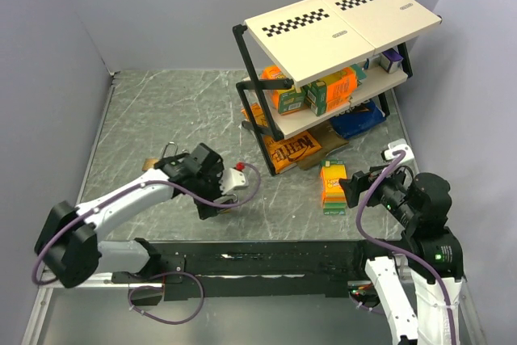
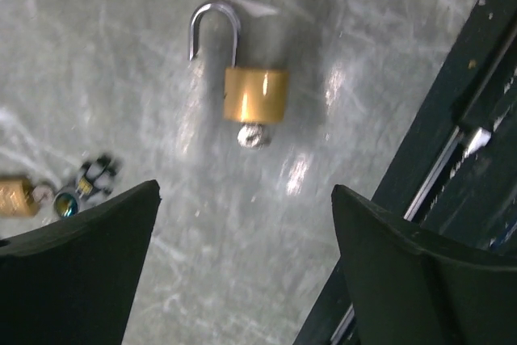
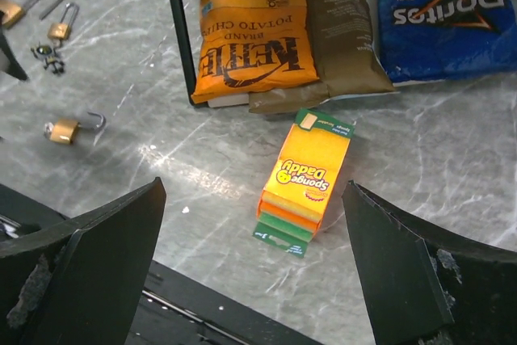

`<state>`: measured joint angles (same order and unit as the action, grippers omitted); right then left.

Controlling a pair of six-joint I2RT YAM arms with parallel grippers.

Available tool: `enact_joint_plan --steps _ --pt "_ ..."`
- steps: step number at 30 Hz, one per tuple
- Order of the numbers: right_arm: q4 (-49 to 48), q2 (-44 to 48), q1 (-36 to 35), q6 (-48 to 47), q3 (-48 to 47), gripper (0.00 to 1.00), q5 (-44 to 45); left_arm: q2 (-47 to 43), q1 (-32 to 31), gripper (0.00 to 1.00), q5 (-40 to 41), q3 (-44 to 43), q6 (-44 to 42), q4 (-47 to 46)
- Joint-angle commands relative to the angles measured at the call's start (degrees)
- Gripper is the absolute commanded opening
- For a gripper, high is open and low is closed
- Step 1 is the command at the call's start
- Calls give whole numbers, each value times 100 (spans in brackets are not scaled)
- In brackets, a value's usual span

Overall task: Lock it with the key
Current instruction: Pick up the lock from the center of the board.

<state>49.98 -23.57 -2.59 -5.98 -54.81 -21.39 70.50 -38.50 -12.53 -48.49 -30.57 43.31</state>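
A brass padlock (image 2: 254, 94) lies on the marble table with its steel shackle swung open. A small silver key (image 2: 253, 135) sticks out of its underside. My left gripper (image 2: 245, 191) hovers just short of it, open, with nothing between the fingers. The right wrist view shows the same padlock (image 3: 65, 128) near the black rail. In the top view my left gripper (image 1: 208, 204) covers it. My right gripper (image 3: 254, 187) hangs open and empty above a sponge pack (image 3: 311, 179), far to the right of the padlock.
Other padlocks (image 3: 58, 30) and a bunch of keys (image 3: 48, 54) lie left of the lock. A black-framed shelf (image 1: 339, 22) holds boxes, with chip bags (image 3: 254, 50) beneath it. The black base rail (image 2: 452, 167) runs along the near edge.
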Motion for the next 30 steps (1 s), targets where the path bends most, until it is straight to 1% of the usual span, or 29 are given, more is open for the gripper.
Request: enact_joint_plan --steps 1,2,5,9,13,22,26,27,30 --pt "-6 37 83 492 -250 99 248 402 -307 89 392 24 455 -754" --pt "21 20 101 484 -276 99 275 542 -412 87 444 59 516 -867" --pt "21 28 127 440 -259 99 258 737 -526 86 559 111 455 -1008" --pt "-14 -16 180 387 -241 99 39 956 -623 84 524 112 429 -1131" --pt "-76 -60 180 308 -232 99 12 1106 -790 82 568 217 464 -1324" --pt "-6 -104 180 193 -259 99 3 1571 -948 75 981 498 517 -1676" --pt "65 -112 180 141 -285 99 -41 1669 -957 72 981 472 534 -1782" --pt "74 -104 180 115 -285 99 -41 1686 -966 71 955 455 552 -1773" --pt "109 -104 180 53 -302 99 -120 1783 -958 63 893 402 578 -1712"
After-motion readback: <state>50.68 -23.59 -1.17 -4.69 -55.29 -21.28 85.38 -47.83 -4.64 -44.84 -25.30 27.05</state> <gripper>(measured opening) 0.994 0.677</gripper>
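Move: The open brass padlock I'm after lies about 7 cm below my left hand and 4 cm to its right, practically level fore and aft, its shackle pointing right. The black keychain is some 8 cm ahead and 4 cm left of this hand. The small padlock is about 12 cm ahead and 7 cm left, the big padlock about 12 cm ahead and 14 cm left. From my right hand, the padlock is roughly 28 cm left, 2 cm ahead and 27 cm below. I sink my left hand about 7 cm onto the open padlock, sliding nearly 4 cm to the right as I go and easing up over the last bit of the drop. The wrist tips some 5 degrees nearer to straight down, and the fingers draw in from wide open to about two-thirds, one on the near side and one on the far side of the brass body, not yet gripping. ##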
